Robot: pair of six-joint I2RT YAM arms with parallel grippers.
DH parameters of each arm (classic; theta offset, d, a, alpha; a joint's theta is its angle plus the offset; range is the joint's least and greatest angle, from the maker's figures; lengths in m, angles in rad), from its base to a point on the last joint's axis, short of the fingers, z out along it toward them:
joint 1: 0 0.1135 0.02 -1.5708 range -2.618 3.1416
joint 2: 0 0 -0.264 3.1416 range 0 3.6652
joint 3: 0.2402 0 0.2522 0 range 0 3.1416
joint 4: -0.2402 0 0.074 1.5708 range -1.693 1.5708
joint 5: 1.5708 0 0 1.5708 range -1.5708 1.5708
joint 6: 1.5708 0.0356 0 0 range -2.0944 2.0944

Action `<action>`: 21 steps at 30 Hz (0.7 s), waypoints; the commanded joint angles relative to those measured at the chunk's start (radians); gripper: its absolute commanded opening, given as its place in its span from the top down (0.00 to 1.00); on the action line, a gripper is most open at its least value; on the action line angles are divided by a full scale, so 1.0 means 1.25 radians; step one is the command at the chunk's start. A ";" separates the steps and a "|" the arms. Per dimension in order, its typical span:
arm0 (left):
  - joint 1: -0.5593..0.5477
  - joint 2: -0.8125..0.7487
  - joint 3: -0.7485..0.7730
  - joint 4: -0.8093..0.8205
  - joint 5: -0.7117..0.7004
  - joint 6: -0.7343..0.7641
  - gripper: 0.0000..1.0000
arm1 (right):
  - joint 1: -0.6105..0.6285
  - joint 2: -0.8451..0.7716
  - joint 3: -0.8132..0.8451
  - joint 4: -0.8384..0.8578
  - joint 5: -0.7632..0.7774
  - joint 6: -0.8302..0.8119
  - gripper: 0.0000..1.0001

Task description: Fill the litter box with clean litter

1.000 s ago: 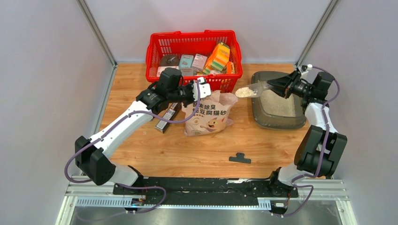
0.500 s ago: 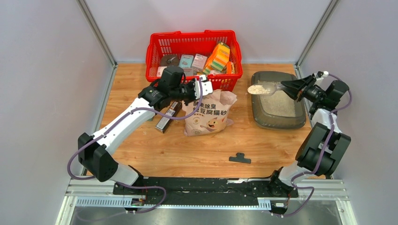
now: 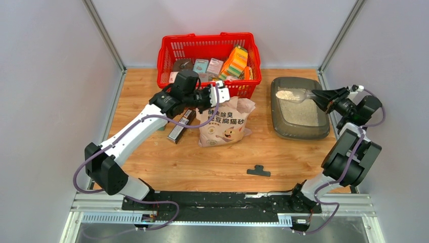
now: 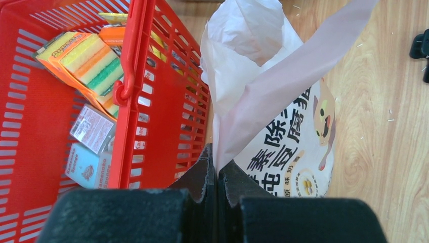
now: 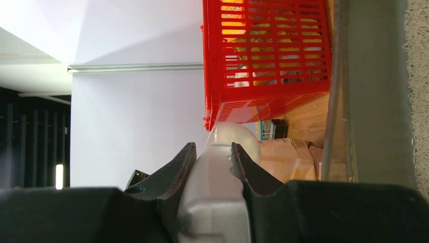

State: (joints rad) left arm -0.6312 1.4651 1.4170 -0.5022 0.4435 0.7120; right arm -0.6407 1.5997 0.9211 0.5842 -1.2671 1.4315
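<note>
The grey-brown litter box (image 3: 303,134) lies at the right of the table with a layer of pale clean litter (image 3: 302,114) in it. My right gripper (image 3: 319,96) is shut on the handle of a clear scoop (image 3: 290,94). The scoop is heaped with litter and hangs level over the box's far left part. The right wrist view shows the scoop handle (image 5: 215,192) gripped between the fingers of the right gripper (image 5: 212,149), with the box wall (image 5: 374,91) beside it. My left gripper (image 3: 217,94) (image 4: 217,162) is shut on the top edge of the pinkish litter bag (image 3: 225,124) (image 4: 283,126), holding it upright.
A red basket (image 3: 167,55) (image 4: 136,76) with sponges and packets stands at the back, directly behind the bag. A dark flat item (image 3: 180,126) lies left of the bag. A black clip (image 3: 258,170) lies on the wood near the front. Enclosure walls stand close on both sides.
My right arm has carried the loaded scoop to the right, from beside the bag's mouth to over the litter box. The left gripper has kept its hold on the bag.
</note>
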 commanded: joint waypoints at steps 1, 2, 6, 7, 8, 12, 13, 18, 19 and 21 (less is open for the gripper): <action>-0.001 -0.006 0.062 0.048 0.020 0.033 1.00 | -0.033 0.017 -0.020 0.117 0.031 0.060 1.00; -0.002 -0.004 0.064 0.046 0.020 0.035 1.00 | -0.041 0.021 -0.030 0.128 0.033 0.067 1.00; -0.004 0.002 0.078 0.026 0.016 0.040 1.00 | -0.082 0.058 -0.058 0.185 0.052 0.100 1.00; -0.007 0.004 0.084 0.021 0.016 0.043 1.00 | -0.089 0.063 -0.063 0.205 0.060 0.113 1.00; -0.007 0.005 0.086 0.019 0.016 0.043 1.00 | -0.096 0.070 -0.069 0.211 0.066 0.116 1.00; -0.013 0.005 0.090 0.008 0.006 0.046 1.00 | -0.133 0.089 -0.102 0.227 0.097 0.121 1.00; -0.014 0.004 0.090 0.005 0.006 0.048 1.00 | -0.139 0.093 -0.117 0.227 0.108 0.116 1.00; -0.022 -0.003 0.085 -0.001 -0.003 0.046 1.00 | -0.176 0.093 -0.153 0.192 0.145 0.075 1.00; -0.023 -0.001 0.084 -0.002 -0.005 0.046 1.00 | -0.181 0.091 -0.158 0.175 0.157 0.067 1.00; -0.026 -0.006 0.081 -0.006 -0.005 0.046 1.00 | -0.188 0.078 -0.171 0.149 0.171 0.032 1.00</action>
State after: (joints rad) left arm -0.6502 1.4857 1.4635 -0.5652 0.4301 0.7444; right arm -0.7918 1.7023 0.7265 0.8005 -1.2137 1.5181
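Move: About 20 cm below the right hand, which still holds the loaded scoop out to its left, lies the middle of the litter box, some 2 cm ahead and 1 cm to the right. The litter bag stands about 32 cm left of this hand and 8 cm back, and the red basket about 38 cm left and 15 cm ahead, both lower. From the left hand, the litter box is about 37 cm right, 8 cm ahead and 22 cm below. Sinking about 7 cm towards the litter box while drawing some 5 cm to the right, the right hand brings the scoop in over the bed; the sideways travel leads, then the descent takes over. The wrist turns about 10 degrees clockwise and tilts slightly, its fingers keeping their hold on the handle. The left hand stays, still pinching the bag's edge. ##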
